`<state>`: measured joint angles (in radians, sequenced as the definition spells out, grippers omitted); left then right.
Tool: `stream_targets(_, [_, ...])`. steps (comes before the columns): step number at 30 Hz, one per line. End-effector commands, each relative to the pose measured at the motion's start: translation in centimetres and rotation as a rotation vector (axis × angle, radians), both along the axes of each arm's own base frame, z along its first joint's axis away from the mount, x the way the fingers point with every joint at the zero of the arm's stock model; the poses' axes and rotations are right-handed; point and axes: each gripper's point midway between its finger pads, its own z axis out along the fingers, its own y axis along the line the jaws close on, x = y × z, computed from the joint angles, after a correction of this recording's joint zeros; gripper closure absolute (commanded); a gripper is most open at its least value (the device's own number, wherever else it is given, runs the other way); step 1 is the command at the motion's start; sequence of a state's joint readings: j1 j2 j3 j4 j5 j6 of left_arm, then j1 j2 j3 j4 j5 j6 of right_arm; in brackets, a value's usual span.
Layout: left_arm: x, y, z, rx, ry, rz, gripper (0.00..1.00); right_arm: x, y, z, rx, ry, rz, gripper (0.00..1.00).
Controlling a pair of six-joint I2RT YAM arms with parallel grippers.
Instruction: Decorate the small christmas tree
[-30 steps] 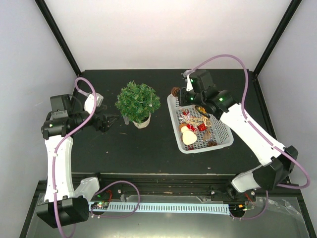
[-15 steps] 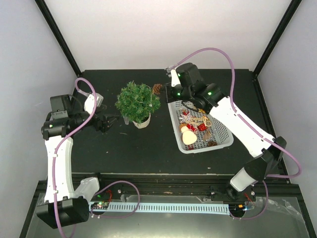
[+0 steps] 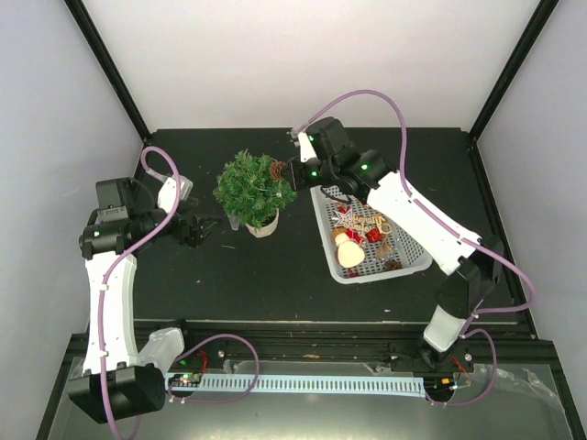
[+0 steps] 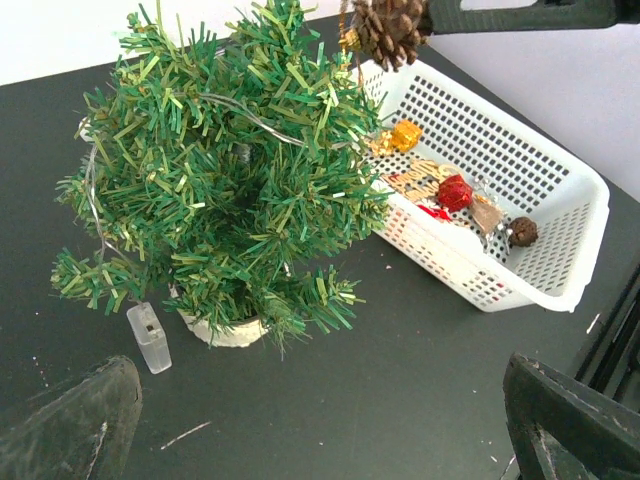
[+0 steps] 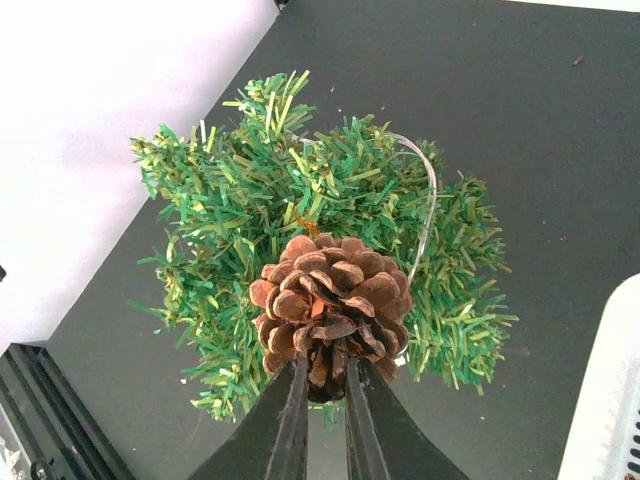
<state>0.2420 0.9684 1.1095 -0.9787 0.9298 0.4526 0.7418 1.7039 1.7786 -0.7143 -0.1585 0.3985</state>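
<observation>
The small christmas tree (image 3: pixel 254 187) stands in its white pot (image 3: pixel 262 225) left of the middle; it also fills the left wrist view (image 4: pixel 220 180) and lies below the right wrist camera (image 5: pixel 300 220). My right gripper (image 3: pixel 286 170) is shut on a brown pine cone (image 5: pixel 330 305), held just over the tree's right edge (image 3: pixel 276 170); the cone also shows at the top of the left wrist view (image 4: pixel 390 28). My left gripper (image 3: pixel 204 226) stands open to the left of the tree, with nothing between its fingers (image 4: pixel 70 430).
A white basket (image 3: pixel 417 261) right of the tree holds several ornaments, among them a red ball (image 4: pixel 455 192) and a gold piece (image 4: pixel 404 134). A small clear battery box (image 4: pixel 148 337) lies by the pot, with a thin wire running through the branches.
My right arm has swung left from the basket's far corner, carrying the pine cone to the tree's right edge. The left arm has barely moved.
</observation>
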Motion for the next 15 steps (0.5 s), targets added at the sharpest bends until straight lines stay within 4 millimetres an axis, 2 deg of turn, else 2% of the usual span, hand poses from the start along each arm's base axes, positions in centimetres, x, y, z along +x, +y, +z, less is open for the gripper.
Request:
stream_targets(1, [-0.2,-0.1,0.5,-0.010,-0.023,-0.005,0.01,0.2,1.8,0.3,0.028,-0.008,0.038,0.87])
stream_targets(9, [-0.1,-0.1,0.9,-0.018,-0.032,0.000,0.01,1.0,2.9,-2.8,-0.009,0.036,0.039,0.87])
stream_targets(15, [-0.2,-0.2,0.8,-0.023,-0.031,-0.003,0.01,1.7,3.6,-3.8,-0.022,0.050,0.039,0.87])
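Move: The christmas tree's middle is about 6 cm left and 3 cm ahead of the right hand and some 12 cm below it; the pine cone is already pinched in this hand's fingertips. The white basket of ornaments lies about 19 cm to the right, 2 cm ahead and 27 cm down; the clear plastic box is roughly 13 cm left, 3 cm ahead, on the table. From the left hand the tree is some 14 cm ahead and 9 cm right, 11 cm lower. The pine cone is lowered by the right hand about 5 cm, with some 2.5 cm of travel to the left, in against the right upper side of the christmas tree. The fingers keep their pinch on the cone, and the hand tips only slightly, about 5 degrees farther down. ##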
